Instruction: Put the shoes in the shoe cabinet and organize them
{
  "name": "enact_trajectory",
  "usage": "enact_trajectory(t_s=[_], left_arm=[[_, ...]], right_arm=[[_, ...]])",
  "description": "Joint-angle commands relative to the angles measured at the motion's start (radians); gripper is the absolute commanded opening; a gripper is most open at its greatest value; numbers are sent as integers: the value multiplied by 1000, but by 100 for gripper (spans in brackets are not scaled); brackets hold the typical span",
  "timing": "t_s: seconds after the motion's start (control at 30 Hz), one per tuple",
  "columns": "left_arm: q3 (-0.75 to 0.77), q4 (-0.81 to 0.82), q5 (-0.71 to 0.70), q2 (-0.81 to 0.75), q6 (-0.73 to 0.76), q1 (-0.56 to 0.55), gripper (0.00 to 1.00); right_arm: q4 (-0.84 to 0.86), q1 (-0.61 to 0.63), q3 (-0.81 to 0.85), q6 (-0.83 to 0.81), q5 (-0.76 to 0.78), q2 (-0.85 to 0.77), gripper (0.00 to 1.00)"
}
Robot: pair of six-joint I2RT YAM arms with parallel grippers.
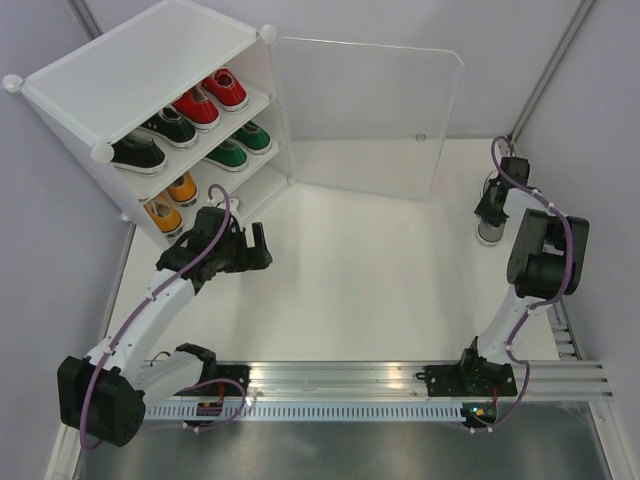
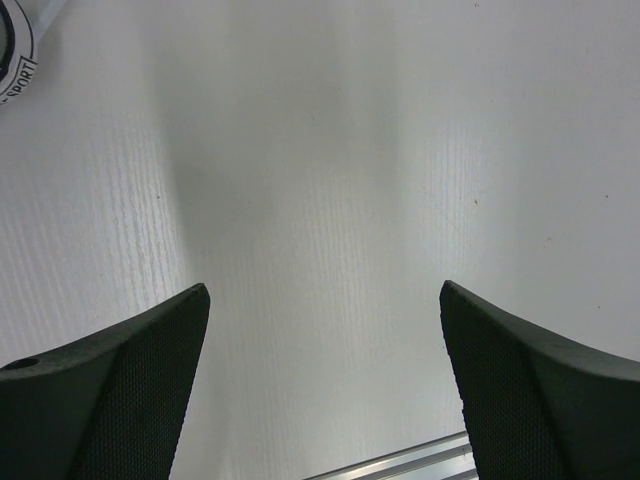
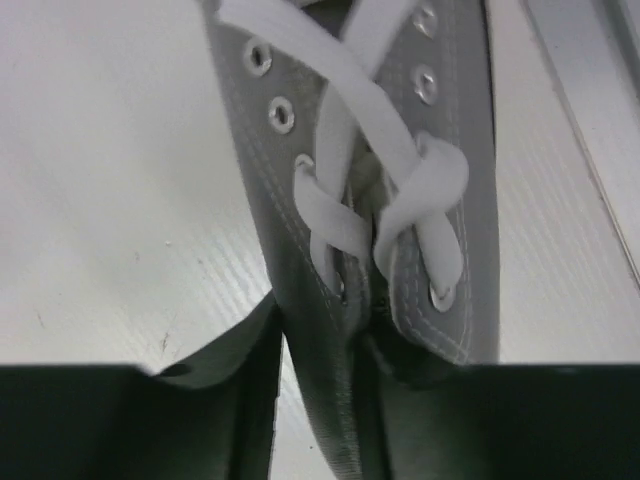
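The shoe cabinet [image 1: 140, 60] stands at the back left with its clear door [image 1: 370, 115] swung open to the right. Red shoes [image 1: 210, 98] and black shoes [image 1: 150, 140] fill the top tier, orange shoes and green shoes [image 1: 238, 146] the middle. A grey shoe [image 1: 490, 228] stands on the table at the far right. My right gripper [image 3: 320, 340] pinches the grey shoe's [image 3: 470, 200] side wall beside the white laces, one finger outside and one inside the opening. My left gripper [image 1: 258, 245] hangs open in front of the cabinet, with only bare table between its fingers [image 2: 130, 380].
Grey walls close in the white table [image 1: 380, 270] on both sides. An aluminium rail [image 1: 400, 385] carrying the arm bases runs along the near edge. A round printed object [image 2: 12, 60] shows at the top left corner of the left wrist view.
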Motion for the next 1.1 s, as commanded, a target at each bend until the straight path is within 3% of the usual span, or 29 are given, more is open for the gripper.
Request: enact_trajectory(t_s=[0.0, 0.03, 0.17, 0.4, 0.57, 0.67, 0.8, 0.9, 1.07], left_arm=[[-3, 3, -48, -32, 35, 7, 98], [-3, 3, -52, -35, 35, 7, 98], [-2, 5, -66, -40, 32, 8, 97], [1, 5, -100, -43, 23, 18, 97], [1, 5, -106, -43, 15, 21, 97], [3, 5, -106, -44, 9, 22, 97], [1, 5, -126, -46, 3, 27, 97], [1, 6, -132, -46, -3, 28, 97], [-6, 5, -135, -47, -17, 30, 98]], right_arm=[[11, 83, 6, -14, 6, -15, 31], [11, 91, -11, -5, 32, -39, 18], [20, 121, -93, 65, 69, -148, 1], [-68, 264, -307, 237, 161, -430, 1], [-130, 431, -440, 298, 130, -651, 1], [-156, 561, -468, 337, 103, -702, 1], [-138, 825, -410, 368, 93, -656, 1], [-95, 995, -293, 325, 93, -533, 0], [33, 1129, -36, 158, 55, -284, 0]])
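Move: The last grey shoe lies right at the nearly closed right fingers, its middle about 2 cm ahead of them and about 1 cm lower. The open clear door's middle stands some 35 cm to the right hand's left, 5 cm farther out and 15 cm higher, while the side rail runs about 12 cm to its right. From the left hand the grey shoe is roughly 62 cm to the right, 16 cm ahead and 10 cm below. Leftward, the right hand first finishes shutting its fingers to pinch the grey shoe's upper, then sweeps it off the table, about 40 cm left and 18 cm back in all, past the near side of the clear door towards the cabinet. It rises some 6 cm and turns roughly 45 degrees counter-clockwise. The left hand, wide open and empty, drifts 2 to 3 cm left. ##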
